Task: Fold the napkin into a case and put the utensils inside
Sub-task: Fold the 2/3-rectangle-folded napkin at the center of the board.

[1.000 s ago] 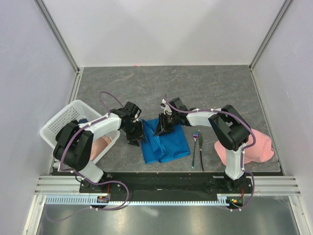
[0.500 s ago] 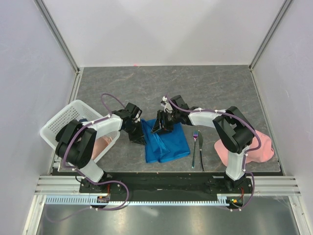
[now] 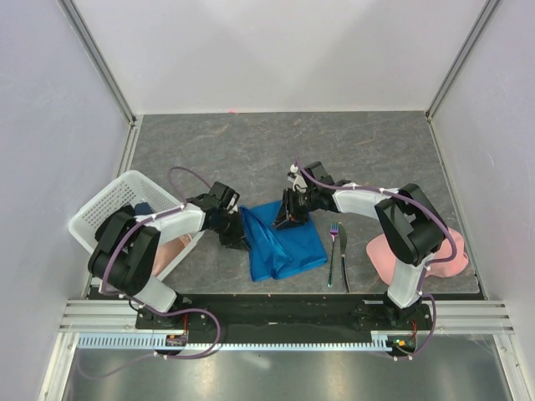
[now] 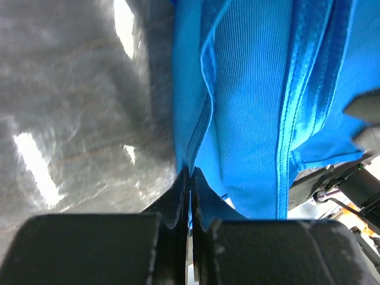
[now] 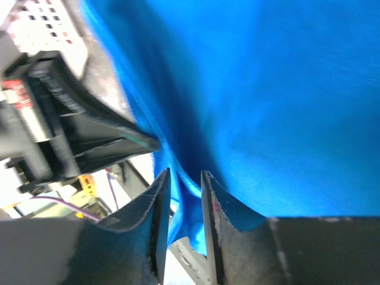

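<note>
The blue napkin [image 3: 288, 244] lies on the table as a wide, loosely folded patch rather than a narrow case, and its left edge is raised. My left gripper [image 3: 237, 237] is shut on that left hem [image 4: 191, 155], with the cloth [image 4: 249, 89] hanging in folds beyond the tips. My right gripper [image 3: 292, 219] is over the napkin, in from its far edge. Its jaws [image 5: 185, 175] stand apart with a fold of blue cloth [image 5: 267, 89] between them. The utensils lie side by side just right of the napkin, fork [image 3: 333, 251] then knife [image 3: 343, 255].
A white basket [image 3: 109, 209] stands at the left by the left arm, with pale pink cloth [image 3: 175, 246] in it. Another pale pink cloth [image 3: 451, 251] lies at the right, behind the right arm. Grey walls enclose the table.
My left gripper has shut on the napkin's left edge. My right gripper has moved right over the napkin, and its jaws opened, then narrowed.
</note>
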### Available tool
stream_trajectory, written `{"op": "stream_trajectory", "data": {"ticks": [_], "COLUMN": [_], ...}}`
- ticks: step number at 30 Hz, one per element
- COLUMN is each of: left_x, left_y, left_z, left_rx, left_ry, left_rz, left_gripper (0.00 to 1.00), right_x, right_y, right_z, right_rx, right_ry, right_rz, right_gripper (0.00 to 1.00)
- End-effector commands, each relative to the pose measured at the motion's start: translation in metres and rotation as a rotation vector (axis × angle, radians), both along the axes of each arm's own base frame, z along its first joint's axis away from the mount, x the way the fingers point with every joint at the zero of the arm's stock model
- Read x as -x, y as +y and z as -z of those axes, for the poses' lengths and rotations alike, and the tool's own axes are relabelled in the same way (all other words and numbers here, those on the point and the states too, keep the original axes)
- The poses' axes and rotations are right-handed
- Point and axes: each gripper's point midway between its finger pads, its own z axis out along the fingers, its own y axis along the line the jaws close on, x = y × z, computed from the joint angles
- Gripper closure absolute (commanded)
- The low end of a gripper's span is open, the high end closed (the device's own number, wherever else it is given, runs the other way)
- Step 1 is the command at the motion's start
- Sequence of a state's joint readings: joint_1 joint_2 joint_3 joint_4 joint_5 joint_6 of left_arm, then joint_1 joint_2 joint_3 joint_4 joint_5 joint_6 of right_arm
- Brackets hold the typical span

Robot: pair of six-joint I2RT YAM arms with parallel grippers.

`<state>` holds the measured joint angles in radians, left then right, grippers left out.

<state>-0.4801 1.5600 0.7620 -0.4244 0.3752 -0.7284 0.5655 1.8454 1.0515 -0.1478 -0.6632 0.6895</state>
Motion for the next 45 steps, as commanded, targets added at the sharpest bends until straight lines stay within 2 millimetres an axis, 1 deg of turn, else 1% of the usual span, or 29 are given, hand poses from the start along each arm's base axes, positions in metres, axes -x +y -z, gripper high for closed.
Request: {"op": "stream_trajectory", "data": {"ticks": [1,4,5,7,8,9,11,13,16,18,20,23,24,25,26,27,28,29,30,32,33,36,38,39,40,41,42,43,45], "left_x": [-0.008,-0.009,-0.011,-0.011,-0.012,-0.011,-0.012,-0.013,-0.012,-0.010,-0.006,-0.001,0.001,0.001,0.005,0.007,0.007,0.010,0.012,0.011,0.014,0.015,0.013,0.014,0.014,0.010,0.009,0.007,0.001], "left_y": [-0.004,-0.006,-0.007,-0.007,-0.008,-0.008,-0.008,-0.007,-0.006,-0.004,-0.001,0.003,0.005,0.007,0.010,0.012,0.015,0.018,0.020,0.023,0.025,0.022,0.023,0.023,0.023,0.021,0.021,0.022,0.021], "left_z": [-0.012,-0.010,-0.011,-0.009,-0.010,-0.008,-0.009,-0.009,-0.012,-0.013,-0.011,-0.014,-0.015,-0.021,-0.021,-0.025,-0.028,-0.035,-0.039,-0.049,-0.049,-0.050,-0.045,-0.035,-0.032,-0.032,-0.024,-0.021,-0.022], "left_rx": [0.042,0.060,0.068,0.073,0.078,0.075,0.078,0.076,0.080,0.080,0.075,0.074,0.069,0.072,0.059,0.054,0.045,0.047,0.045,0.053,0.046,0.056,0.040,0.017,0.006,0.004,-0.019,-0.034,-0.043], "left_ry": [-0.078,-0.092,-0.103,-0.111,-0.114,-0.111,-0.115,-0.119,-0.133,-0.141,-0.140,-0.153,-0.156,-0.177,-0.165,-0.168,-0.173,-0.185,-0.194,-0.223,-0.211,-0.192,-0.176,-0.143,-0.133,-0.131,-0.102,-0.106,-0.115], "left_rz": [-0.032,-0.025,-0.029,-0.035,-0.037,-0.039,-0.039,-0.042,-0.050,-0.053,-0.058,-0.065,-0.067,-0.078,-0.084,-0.090,-0.107,-0.113,-0.119,-0.146,-0.152,-0.161,-0.168,-0.156,-0.146,-0.141,-0.136,-0.129,-0.122], "left_gripper": [0.97,0.98,0.98,0.98,0.98,0.98,0.98,0.98,0.98,0.98,0.96,0.87,0.79,0.74,0.69,0.59,0.52,0.45,0.35,0.30,0.27,0.25,0.24,0.24,0.24,0.25,0.27,0.27,0.30], "right_x": [0.000,0.001,-0.002,0.001,-0.002,0.004,0.008,0.015,0.022,0.030,0.035,0.036,0.035,0.036,0.035,0.032,0.031,0.026,0.027,0.022,0.022,0.022,0.022,0.022,0.022,0.022,0.023,0.023,0.023], "right_y": [-0.013,-0.014,-0.015,-0.014,-0.011,-0.008,-0.003,0.005,0.018,0.028,0.030,0.033,0.034,0.035,0.035,0.030,0.027,0.021,0.015,0.006,0.002,-0.006,-0.008,-0.009,-0.010,-0.010,-0.010,-0.011,-0.012], "right_z": [0.018,0.025,0.026,0.031,0.029,0.031,0.032,0.029,0.016,0.010,0.009,0.005,0.002,-0.004,-0.005,-0.003,-0.003,0.002,0.006,0.013,0.016,0.026,0.029,0.032,0.034,0.036,0.038,0.040,0.041], "right_rx": [0.075,0.091,0.104,0.118,0.123,0.129,0.130,0.119,0.092,0.048,0.022,-0.006,-0.014,-0.031,-0.028,-0.009,0.002,0.030,0.053,0.085,0.108,0.166,0.175,0.187,0.193,0.198,0.200,0.205,0.213], "right_ry": [-0.003,0.004,-0.005,-0.007,-0.019,-0.010,-0.005,-0.001,-0.022,0.007,0.047,0.046,0.035,0.025,0.016,0.011,0.008,0.005,0.018,0.012,0.020,0.014,0.016,0.017,0.019,0.023,0.028,0.031,0.031], "right_rz": [0.015,0.006,0.010,-0.015,-0.022,-0.043,-0.056,-0.076,-0.089,-0.090,-0.075,-0.081,-0.084,-0.091,-0.085,-0.077,-0.070,-0.044,-0.034,-0.014,-0.009,-0.013,-0.010,-0.006,-0.004,-0.004,-0.007,-0.004,0.001], "right_gripper": [0.68,0.69,0.69,0.70,0.71,0.72,0.73,0.76,0.77,0.78,0.78,0.80,0.80,0.80,0.80,0.80,0.80,0.80,0.80,0.80,0.80,0.80,0.81,0.81,0.82,0.83,0.83,0.84,0.86]}}
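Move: The napkin's slanting folded flap has its middle about 5 cm to the right of the left hand, level with it front to back; from the right hand it lies some 4 cm left, 6 cm back and 4 cm down. The whole napkin's middle is some 10 cm right of the left hand, and about 5 cm straight back from the right. The fork lies 13 cm right of the right hand and 9 cm back, the knife just beyond it, 16 cm right and 10 cm back. The right hand drops about 3.5 cm to the cloth beside the flap, sweeps some 4 cm back and as far left towards the left hand, then returns right and a little forward, its fingers narrowing until nearly shut with their tips on the sheet. The left hand first stays with its shut tips at the napkin's left edge, then opens wide and comes off, rising some 5 cm while easing slightly left and back, and sinks about 3 cm again over that edge with the fingers still open. ##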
